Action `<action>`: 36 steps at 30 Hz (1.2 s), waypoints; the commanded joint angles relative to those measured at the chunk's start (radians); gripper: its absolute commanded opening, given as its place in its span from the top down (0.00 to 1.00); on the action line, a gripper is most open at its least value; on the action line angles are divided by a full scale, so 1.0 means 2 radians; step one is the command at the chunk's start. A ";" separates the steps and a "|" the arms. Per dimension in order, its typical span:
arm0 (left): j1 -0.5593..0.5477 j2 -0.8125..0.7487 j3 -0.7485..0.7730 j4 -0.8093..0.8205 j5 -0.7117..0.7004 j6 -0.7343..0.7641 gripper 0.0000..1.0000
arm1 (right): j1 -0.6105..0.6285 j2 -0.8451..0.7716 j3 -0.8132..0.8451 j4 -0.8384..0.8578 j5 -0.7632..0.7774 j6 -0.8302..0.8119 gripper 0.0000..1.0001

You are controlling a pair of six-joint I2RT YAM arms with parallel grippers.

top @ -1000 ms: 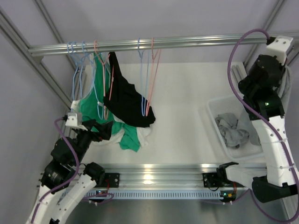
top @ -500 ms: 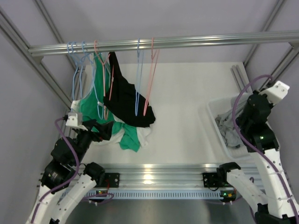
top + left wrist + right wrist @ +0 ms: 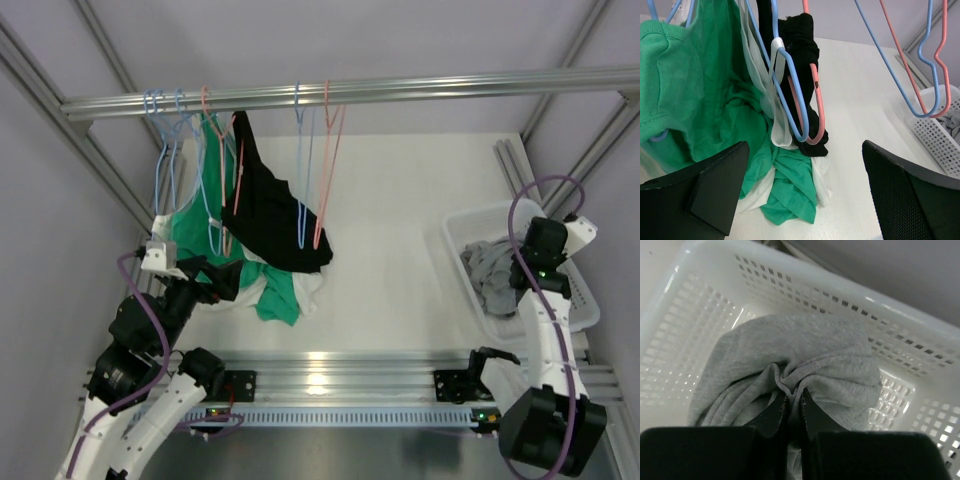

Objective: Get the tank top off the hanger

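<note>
The grey tank top (image 3: 805, 350) lies bunched in the white basket (image 3: 790, 270) at the right of the table. My right gripper (image 3: 793, 399) is shut on a fold of it, low inside the basket. In the top view the grey tank top (image 3: 490, 275) shows beside the right wrist. Two bare hangers, blue and pink (image 3: 315, 170), dangle from the rail (image 3: 400, 90). My left gripper (image 3: 804, 150) stands wide open with nothing in it, low at the left and facing the hanging clothes.
A black garment (image 3: 270, 215), a green one (image 3: 195, 235) and a white one hang on other hangers at the rail's left, their ends pooling on the table. The white basket (image 3: 470, 218) sits against the right frame posts.
The right arm has come down from up near the rail into the basket. The bare hangers sway a little. The left arm has not moved.
</note>
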 commanded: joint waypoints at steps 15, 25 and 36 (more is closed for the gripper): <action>0.014 -0.008 0.002 0.000 -0.122 -0.026 0.01 | -0.048 -0.066 0.043 -0.054 -0.092 0.037 0.14; 0.046 0.097 0.050 -0.010 -0.133 -0.029 0.01 | -0.038 -0.109 0.172 -0.107 -0.171 -0.026 0.01; 0.046 0.136 0.221 -0.153 -0.079 0.036 0.01 | 0.296 -0.146 0.243 -0.168 -0.018 -0.167 0.01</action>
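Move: The right hand, pinching the grey tank top, hangs inside the white basket, whose middle is roughly 5 cm below and 2 cm back; the grey heap already there lies some 5 cm left, 3 cm back and 7 cm lower. The open left hand faces the black tank top, about 18 cm ahead, 4 cm right and 8 cm lower; the green top is around 14 cm ahead, 4 cm left and 10 cm lower. The right hand lowers the grey tank top about 3.5 cm farther into the basket, opens wide to let go of it, then climbs some 22 cm clear of the cloth and swings left, turning counter-clockwise. The left hand, empty and still open, swings left with a slight counter-clockwise turn, reaches a little forward, then rises nearly 7 cm and eases back beside the hanging clothes. ##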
